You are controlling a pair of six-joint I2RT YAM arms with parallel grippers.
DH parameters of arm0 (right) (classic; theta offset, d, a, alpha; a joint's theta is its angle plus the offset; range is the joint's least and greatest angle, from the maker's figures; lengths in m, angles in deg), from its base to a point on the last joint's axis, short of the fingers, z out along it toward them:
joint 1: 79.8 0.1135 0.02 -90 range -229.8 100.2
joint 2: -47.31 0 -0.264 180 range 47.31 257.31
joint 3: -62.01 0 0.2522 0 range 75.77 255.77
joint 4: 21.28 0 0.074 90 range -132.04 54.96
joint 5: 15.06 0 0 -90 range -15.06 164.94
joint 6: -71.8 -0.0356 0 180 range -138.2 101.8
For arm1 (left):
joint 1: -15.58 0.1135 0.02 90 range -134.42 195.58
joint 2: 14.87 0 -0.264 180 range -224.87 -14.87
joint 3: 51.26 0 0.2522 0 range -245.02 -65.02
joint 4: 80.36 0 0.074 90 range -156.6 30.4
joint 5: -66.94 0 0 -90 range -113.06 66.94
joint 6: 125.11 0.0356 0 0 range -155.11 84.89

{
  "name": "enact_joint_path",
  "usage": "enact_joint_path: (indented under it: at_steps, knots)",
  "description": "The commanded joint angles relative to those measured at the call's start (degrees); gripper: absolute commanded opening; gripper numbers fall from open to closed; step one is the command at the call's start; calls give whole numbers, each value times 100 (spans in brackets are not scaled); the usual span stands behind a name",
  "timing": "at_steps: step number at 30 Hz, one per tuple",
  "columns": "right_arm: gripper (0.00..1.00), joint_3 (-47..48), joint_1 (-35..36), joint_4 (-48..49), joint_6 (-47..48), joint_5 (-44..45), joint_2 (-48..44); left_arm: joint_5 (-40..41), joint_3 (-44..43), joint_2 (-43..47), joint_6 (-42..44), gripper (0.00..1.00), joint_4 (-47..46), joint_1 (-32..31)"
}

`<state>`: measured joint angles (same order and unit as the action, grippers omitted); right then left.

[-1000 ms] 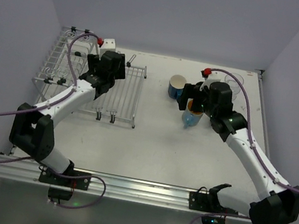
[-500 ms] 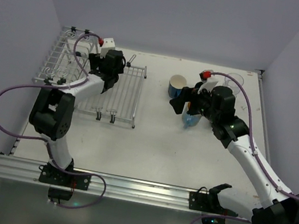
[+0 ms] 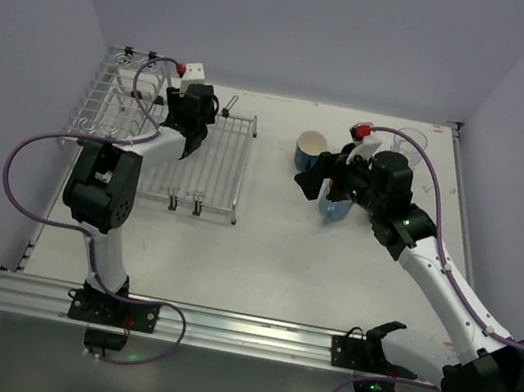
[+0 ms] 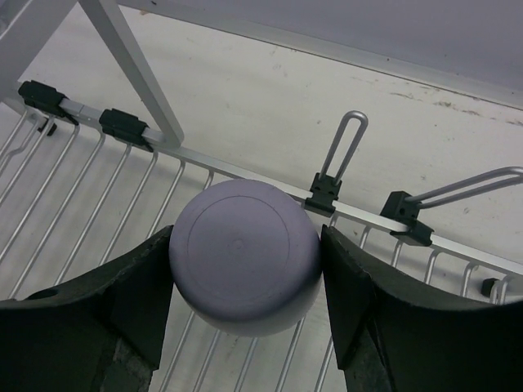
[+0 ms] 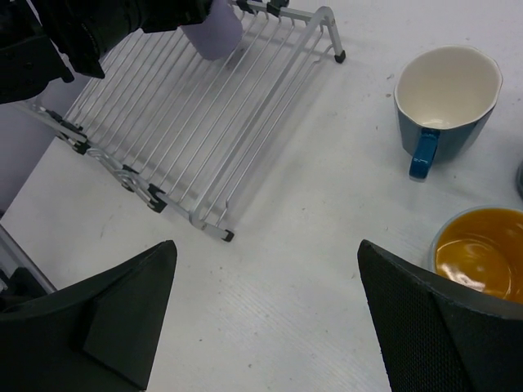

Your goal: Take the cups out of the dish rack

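In the left wrist view, a lavender cup (image 4: 243, 255) stands upside down on the bars of the dish rack (image 4: 98, 175), near its far rail. My left gripper (image 4: 245, 241) is shut on it, one finger against each side. From above, the left gripper (image 3: 199, 122) covers this cup at the back of the dish rack (image 3: 222, 164). Right of the rack, my right gripper (image 3: 318, 178) hangs open over bare table, empty in its own view (image 5: 265, 249). A blue mug (image 5: 448, 90) with a cream inside and a cup with an orange inside (image 5: 482, 253) stand upright on the table.
A clear glass (image 3: 411, 141) stands at the table's back right. The rack's taller basket section (image 3: 105, 107) is on the far left by the wall. Walls close the table on three sides. The right wrist view shows the rack's front corner foot (image 5: 225, 235).
My left gripper has moved toward the back of the rack and closed on the lavender cup. The right gripper has drawn left, away from the orange-lined cup.
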<state>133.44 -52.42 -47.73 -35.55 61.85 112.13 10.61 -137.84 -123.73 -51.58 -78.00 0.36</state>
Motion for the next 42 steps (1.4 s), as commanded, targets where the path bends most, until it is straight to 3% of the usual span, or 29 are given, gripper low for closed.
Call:
enact_joint_path:
  at_steps: [1, 3, 9, 15, 17, 23, 32, 41, 42]
  knots:
    - [94, -36, 31, 389, -242, -255, -136, -324, 126, 461, -102, 35, -425, 37]
    - [94, -158, 31, 565, -583, -449, -180, -475, 285, 891, -216, 26, -407, -7]
    - [95, -1002, 40, 2277, -2216, -1205, -435, -1028, 1268, 2498, -813, 16, -504, -358]
    - [95, -1679, 92, 3929, -3582, -1329, -321, -2828, 2736, 4169, -2113, 14, -1451, -718]
    - [95, -1837, 136, 4334, -3828, -1355, -216, -3819, 3166, 4494, -2708, 13, -1898, -815]
    - [94, -1883, 241, 4977, -4242, -1574, -4, -4580, 3643, 4891, -3923, 11, -2946, -1105]
    - [89, -1592, 409, 5355, -4549, -1952, 242, -5291, 3810, 4550, -4707, 11, -4212, -1237]
    - [64, -1417, 426, 5698, -4480, -1777, 242, -5468, 3968, 4513, -4769, 20, -4415, -1580]
    - [55, -1399, 426, 5716, -4480, -1759, 277, -5433, 4046, 4531, -4752, 21, -4406, -1606]
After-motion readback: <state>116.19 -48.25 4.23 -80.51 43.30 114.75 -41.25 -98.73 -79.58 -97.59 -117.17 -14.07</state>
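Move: Your left gripper already holds the lavender cup at the dish rack's far end. The open right gripper is about 22 cm back from it, 35 cm right and 12 cm higher; the rack's middle is 6 cm back, 5 cm right and 11 cm below. From the right gripper the cup lies 23 cm ahead, 35 cm left and 13 cm down, the blue mug 19 cm straight ahead and the light-blue mug 8 cm ahead, 8 cm right, both some 21 cm below. Lift the lavender cup up out of the rack with the left gripper and draw it back and right, roughly 25 cm back, 20 cm right and 20 cm up, keeping your hold while you swing the wrist clockwise some 60 degrees and roll its left side down, mouth to the right gripper. Bring the right gripper about 8 cm left, a little up and back, rolling its left side up, then start closing its fingers around the cup's rim, one at the mouth. ##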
